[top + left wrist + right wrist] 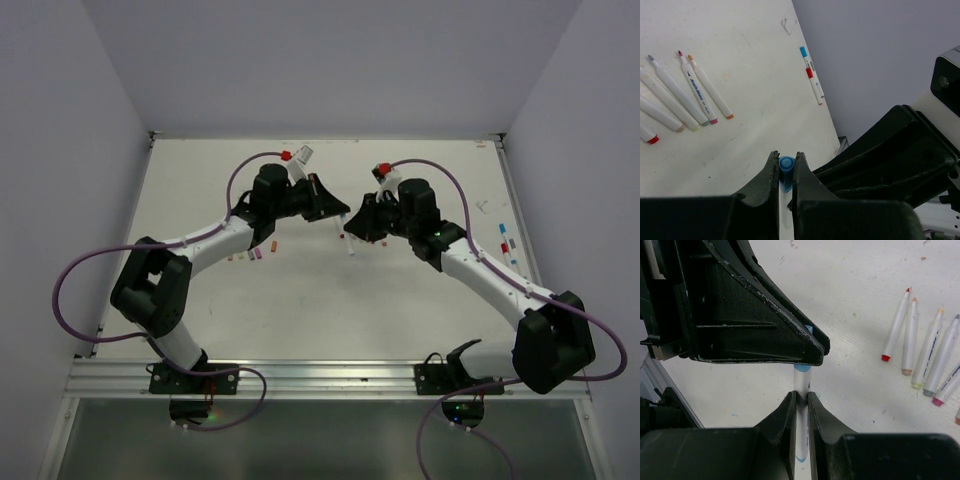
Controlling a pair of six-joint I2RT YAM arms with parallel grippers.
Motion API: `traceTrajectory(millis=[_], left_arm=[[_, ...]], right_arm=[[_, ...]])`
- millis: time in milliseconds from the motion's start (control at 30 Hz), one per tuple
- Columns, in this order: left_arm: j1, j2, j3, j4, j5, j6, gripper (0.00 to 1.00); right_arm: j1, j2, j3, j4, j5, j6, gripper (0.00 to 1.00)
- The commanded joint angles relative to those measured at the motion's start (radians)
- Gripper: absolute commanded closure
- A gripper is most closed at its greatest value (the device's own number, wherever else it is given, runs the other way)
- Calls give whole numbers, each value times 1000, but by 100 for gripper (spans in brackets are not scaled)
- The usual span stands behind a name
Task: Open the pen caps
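Observation:
A white pen (802, 382) hangs between both grippers above the middle of the table (300, 300). My left gripper (786, 159) is shut on its blue pen cap (786, 167), which sticks out a little past the fingertips. My right gripper (800, 396) is shut on the white barrel just below that cap (803, 368). In the right wrist view the left gripper's black fingers (765, 325) cover the cap's end. From above, the left gripper (340, 213) and the right gripper (352, 228) meet tip to tip.
Several uncapped white pens (695, 90) lie in a row on the table, and the right wrist view shows this row of pens (925, 347) too. Two capped pens, blue and red (812, 80), lie near the table's edge by the wall. Small coloured pieces (250, 256) lie beside the left arm.

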Motion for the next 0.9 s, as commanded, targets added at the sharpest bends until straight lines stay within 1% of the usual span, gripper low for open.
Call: traceTrajectory(millis=[0, 33, 67, 100, 133, 167, 200, 267, 300, 333, 400, 433, 500, 600, 633, 700, 767, 867], left_arm=[[3, -13, -22, 57, 41, -10, 100], [5, -22, -25, 55, 38, -7, 100], [8, -27, -24, 52, 40, -2, 100], [11, -28, -22, 47, 41, 2, 100], [14, -33, -22, 49, 44, 2, 100], [18, -33, -22, 58, 55, 1, 100], [21, -37, -25, 66, 60, -10, 100], [26, -43, -33, 83, 74, -18, 100], [26, -48, -36, 95, 77, -19, 100], [26, -53, -40, 103, 78, -22, 100], [29, -62, -50, 127, 84, -35, 100], [29, -65, -54, 133, 89, -38, 100], [31, -66, -59, 156, 106, -61, 100], [29, -70, -88, 227, 133, -114, 100], [29, -71, -103, 242, 139, -125, 100], [29, -82, -113, 261, 150, -137, 100], [31, -89, -119, 255, 149, -130, 100], [35, -106, -126, 245, 149, -127, 100]], right_arm=[[4, -16, 78, -27, -12, 42, 100], [4, -9, 98, -66, -19, 36, 100], [4, 10, 139, -152, -112, 10, 100], [6, 8, 150, -172, -175, -79, 100], [12, -7, 119, -154, -211, -93, 94], [12, -57, 95, -130, -213, -96, 84], [14, -83, 71, -107, -197, -107, 53], [12, -136, 16, -64, -156, -107, 28], [12, -177, -12, -33, -138, -92, 1], [12, -194, -21, -22, -130, -69, 1], [14, -212, -34, 10, -189, -20, 1], [12, -219, -52, 69, -221, 20, 1], [10, -203, -61, 99, -251, 104, 1], [10, -99, -9, 44, -312, 86, 1], [10, -61, 21, -29, -294, 66, 2], [9, -67, 3, -4, -279, 59, 2], [10, -106, -32, 34, -219, 56, 2], [10, -96, -18, 9, -225, 33, 4]])
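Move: Just 1 cm back from the right fingers and 1 cm below them lies the middle of the blue pen they hold; its cap is about 3 cm ahead, 1 cm left and 1 cm higher. On the table, some 18 cm lower, the orange pen lies 12 cm ahead and 8 cm right, the red pen 13 cm ahead and 3 cm left. From the left hand, which pinches the cap, the pen's middle is some 4 cm back and 2 cm down. Letting go of the pen's body, the right hand opens wide as it pulls back about 5 cm and rises some 6 cm, turning roughly 10 degrees counter-clockwise, then drops again nearly 5 cm with its open fingers on either side of the body. The left hand keeps its pinch on the blue cap, easing back about 2 cm and rolling slightly. ##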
